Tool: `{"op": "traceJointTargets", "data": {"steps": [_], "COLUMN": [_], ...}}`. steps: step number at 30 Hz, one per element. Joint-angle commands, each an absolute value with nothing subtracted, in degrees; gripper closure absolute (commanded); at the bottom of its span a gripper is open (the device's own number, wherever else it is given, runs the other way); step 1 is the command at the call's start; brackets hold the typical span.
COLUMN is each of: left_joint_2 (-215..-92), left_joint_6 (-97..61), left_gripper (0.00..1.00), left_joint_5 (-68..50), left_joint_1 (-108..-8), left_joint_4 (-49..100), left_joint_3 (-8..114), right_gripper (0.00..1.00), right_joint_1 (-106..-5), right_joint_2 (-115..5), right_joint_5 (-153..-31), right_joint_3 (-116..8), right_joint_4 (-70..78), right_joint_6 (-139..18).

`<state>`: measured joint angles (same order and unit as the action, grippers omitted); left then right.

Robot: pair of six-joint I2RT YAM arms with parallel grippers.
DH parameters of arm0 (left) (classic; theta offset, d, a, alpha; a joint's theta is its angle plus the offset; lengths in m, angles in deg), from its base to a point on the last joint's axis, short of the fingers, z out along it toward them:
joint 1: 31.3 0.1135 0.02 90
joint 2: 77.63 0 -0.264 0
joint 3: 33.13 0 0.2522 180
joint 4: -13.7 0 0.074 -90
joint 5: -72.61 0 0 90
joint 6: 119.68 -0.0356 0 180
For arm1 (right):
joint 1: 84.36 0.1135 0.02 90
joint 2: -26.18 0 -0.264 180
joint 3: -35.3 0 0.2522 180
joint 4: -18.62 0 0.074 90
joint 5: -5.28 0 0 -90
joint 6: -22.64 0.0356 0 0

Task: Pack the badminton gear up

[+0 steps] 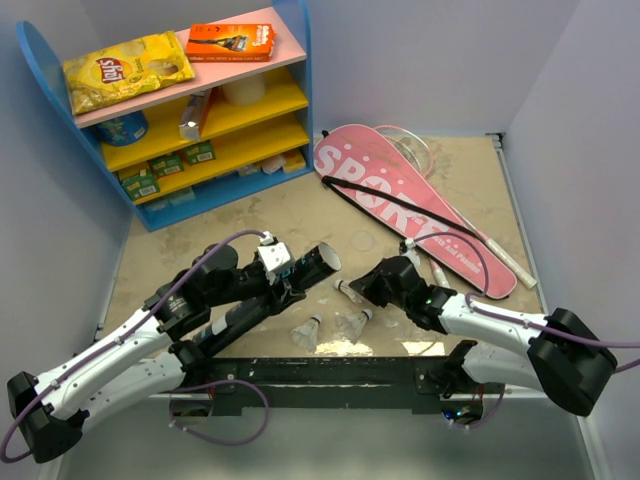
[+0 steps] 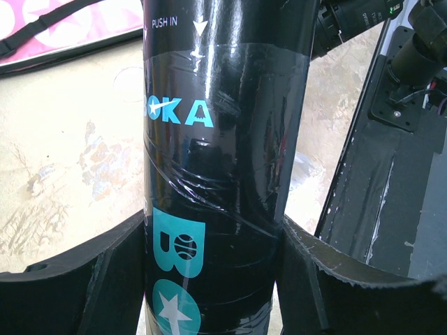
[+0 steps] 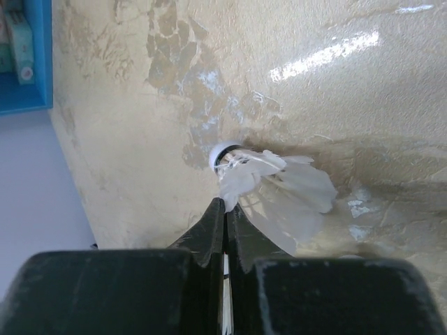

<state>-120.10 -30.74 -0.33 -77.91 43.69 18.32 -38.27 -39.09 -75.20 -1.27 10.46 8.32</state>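
Note:
My left gripper (image 1: 272, 283) is shut on the long black tube (image 1: 262, 302), which lies tilted with its open end (image 1: 324, 262) pointing right. In the left wrist view the tube (image 2: 223, 139) fills the space between both fingers (image 2: 105, 279). My right gripper (image 1: 362, 291) is shut on the feathers of one white shuttlecock (image 1: 347, 290), just right of the tube's mouth. In the right wrist view that shuttlecock (image 3: 272, 188) sticks out from the closed tips (image 3: 227, 206). Two more shuttlecocks (image 1: 307, 333) (image 1: 352, 325) lie on the table near the front. The pink SPORT cover (image 1: 410, 205) lies at the back right over the racket (image 1: 505, 260).
A blue shelf unit (image 1: 180, 120) stands at the back left, with a yellow chip bag (image 1: 125, 70) and an orange box (image 1: 232, 42) on top. A black base bar (image 1: 330, 375) runs along the near edge. White walls enclose the table.

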Motion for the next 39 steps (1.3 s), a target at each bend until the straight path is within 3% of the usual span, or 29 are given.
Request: {"op": "traceJointTargets", "data": {"steps": [1,9,19,29,39], "left_joint_2": [-119.64,-120.08,-120.78,-119.90,-120.34], "left_joint_6": [-30.11,-30.03,-30.12,-31.87,-32.75], "left_gripper": [1.00,1.00,1.00,1.00,1.00], "left_joint_5": [-1.04,-1.49,-1.13,3.52,11.43], "left_joint_1": [-78.32,-78.41,-78.41,-78.50,-78.94], "left_joint_4": [42.40,42.31,42.22,41.26,40.55], "left_joint_3": [19.04,18.95,18.77,18.07,17.89], "right_gripper": [1.00,1.00,1.00,1.00,1.00], "right_joint_1": [-38.13,-38.48,-38.57,-38.57,-38.57], "right_joint_2": [-38.95,-28.59,-25.94,-23.83,-23.92], "right_joint_5": [-72.25,-68.02,-73.03,-84.63,-98.08], "right_joint_3": [-4.73,-16.40,-35.40,-45.95,-48.24], "right_joint_4": [9.35,-4.01,-21.06,-32.22,-35.66], "right_joint_6": [5.15,-12.32,-34.74,-43.37,-47.41]}}
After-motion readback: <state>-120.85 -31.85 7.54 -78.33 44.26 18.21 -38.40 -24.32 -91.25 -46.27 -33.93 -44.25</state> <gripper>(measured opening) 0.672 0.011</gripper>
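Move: The right fingers are already shut on the feathers of a shuttlecock, cork pointing left. The open mouth of the tube held by the left hand lies about 9 cm left of the right hand, roughly 18 above and 2 back; from the left hand it is 3 cm ahead, 9 right and 7 higher. Of the loose shuttlecocks, one lies some 6 cm back and 2 left of the right hand, the other 8 back and 13 left, both about 2 lower. Still pinching the shuttlecock by its feathers, the right hand lifts it off the table, climbing fast by about 25 cm towards the level of the tube mouth and a bit beyond. It leans slightly forward first, then draws back for about 5 cm net, while the wrist tips the fingers up and swings them counter-clockwise. Late on, the left hand, keeping its grip on the tube, eases back and turns slightly clockwise. ##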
